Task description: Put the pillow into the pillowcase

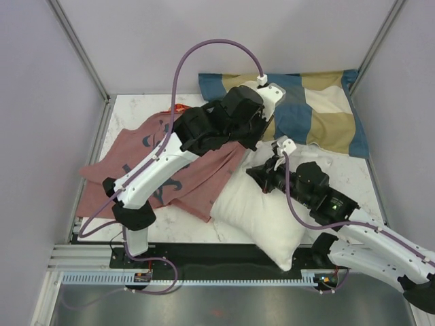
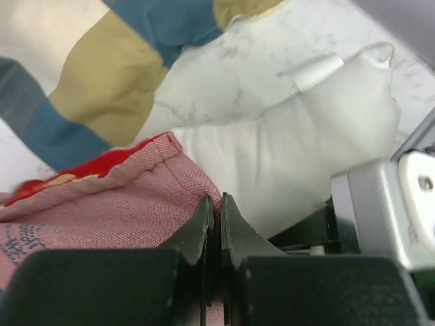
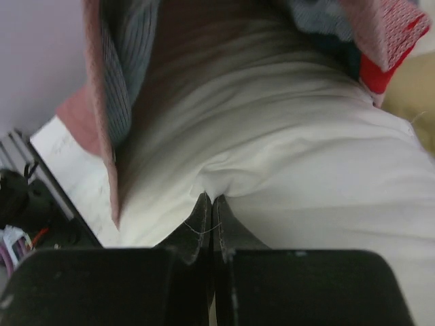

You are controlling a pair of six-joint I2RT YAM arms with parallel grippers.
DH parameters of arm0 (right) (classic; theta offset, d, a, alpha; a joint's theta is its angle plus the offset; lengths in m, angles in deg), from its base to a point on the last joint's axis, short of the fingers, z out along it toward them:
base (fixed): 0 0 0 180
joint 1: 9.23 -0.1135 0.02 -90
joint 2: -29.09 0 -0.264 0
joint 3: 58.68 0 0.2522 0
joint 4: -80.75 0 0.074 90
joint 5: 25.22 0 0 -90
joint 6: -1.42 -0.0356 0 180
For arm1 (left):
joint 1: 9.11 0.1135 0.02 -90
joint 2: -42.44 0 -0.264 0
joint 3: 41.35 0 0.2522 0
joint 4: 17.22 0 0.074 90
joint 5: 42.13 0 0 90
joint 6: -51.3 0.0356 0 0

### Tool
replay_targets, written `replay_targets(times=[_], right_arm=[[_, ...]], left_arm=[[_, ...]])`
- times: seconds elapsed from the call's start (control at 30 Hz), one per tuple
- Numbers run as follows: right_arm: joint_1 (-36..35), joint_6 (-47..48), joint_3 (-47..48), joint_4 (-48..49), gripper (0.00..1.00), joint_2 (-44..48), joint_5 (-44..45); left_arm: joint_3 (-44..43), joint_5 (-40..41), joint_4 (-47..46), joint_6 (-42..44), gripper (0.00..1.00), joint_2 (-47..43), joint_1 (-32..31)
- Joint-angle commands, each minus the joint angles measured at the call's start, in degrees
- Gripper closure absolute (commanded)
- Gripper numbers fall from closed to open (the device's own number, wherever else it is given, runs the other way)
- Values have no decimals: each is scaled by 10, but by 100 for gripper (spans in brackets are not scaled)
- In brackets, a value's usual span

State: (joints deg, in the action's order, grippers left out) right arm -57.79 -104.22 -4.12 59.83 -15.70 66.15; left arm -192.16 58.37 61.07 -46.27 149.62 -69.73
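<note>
The white pillow (image 1: 262, 214) lies at the table's front middle, one corner over the near edge. The pillowcase (image 1: 146, 170), dull pink side up with red showing at its hem, is spread at the left. My left gripper (image 1: 239, 139) is shut on the pillowcase's hem (image 2: 183, 180) and holds the open edge up beside the pillow (image 2: 299, 149). My right gripper (image 1: 257, 178) is shut on a pinch of the pillow's fabric (image 3: 285, 163); the pillow's far end sits under the raised pillowcase edge (image 3: 112, 88).
A blue, tan and cream checked cloth (image 1: 306, 109) lies at the back right against the wall. Grey walls enclose the table on three sides. A metal rail (image 1: 204, 272) runs along the near edge by the arm bases.
</note>
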Motion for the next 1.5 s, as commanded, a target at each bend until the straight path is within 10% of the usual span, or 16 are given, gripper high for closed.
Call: replay_targets(times=[0.0,0.3,0.4,0.5,0.73,1.07,1.47], right_arm=[[0,-11,65,147,100,3,65],[29,-177,-98,295,100,-55,121],[54,-195,-87,226,100,-42,160],[95,-209,-57,146,100,-46,149],[140,-216,-18,-11,89,-29,137],[145,-166,30,-116,43,22,95],[145,-117,69,-223,14,55,-45]], left_arm=[[-50,-130,-113,-77,98,-56,-33],[119,49,-157,-136,96,-122,-76],[197,111,-153,-99,37,-146,-65],[271,197,-140,-90,16,-168,-65],[500,297,-148,-174,14,-257,-71],[796,360,-258,-275,18,-378,-69],[945,165,-561,-176,11,-380,12]])
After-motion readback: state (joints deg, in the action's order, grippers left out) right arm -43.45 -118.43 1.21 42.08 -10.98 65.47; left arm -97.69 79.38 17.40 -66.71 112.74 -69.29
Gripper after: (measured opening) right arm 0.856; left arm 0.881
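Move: The left hand holds the pillowcase's far mouth edge; the near mouth corner, where it goes next, lies about 8 cm back, 15 cm to its left and 33 cm below. Some 8 cm back, 3 cm right and 24 cm below this hand is the pillow's exposed middle, and the striped cloth is some 31 cm ahead, 15 cm right and 36 cm below. From the right hand, which pinches a fold of the pillow, the pillow's middle is about 3 cm back, 2 cm right and 13 cm below, and the near mouth corner some 4 cm back, 16 cm left and 22 cm below. Still gripping the pillowcase's mouth edge, the left hand tugs it some 4 cm up and back, then opens wide and swings left and down, some 30 cm lower and about 17 cm across, turning counter-clockwise, to come in open just short of the near mouth corner. The right hand first jerks the pinched pillow about 5 cm up and forward, carries it down and on forward and right, turning some 30 degrees clockwise, then opens, lets go and draws back empty over the pillow with the fingers tipped further down. ##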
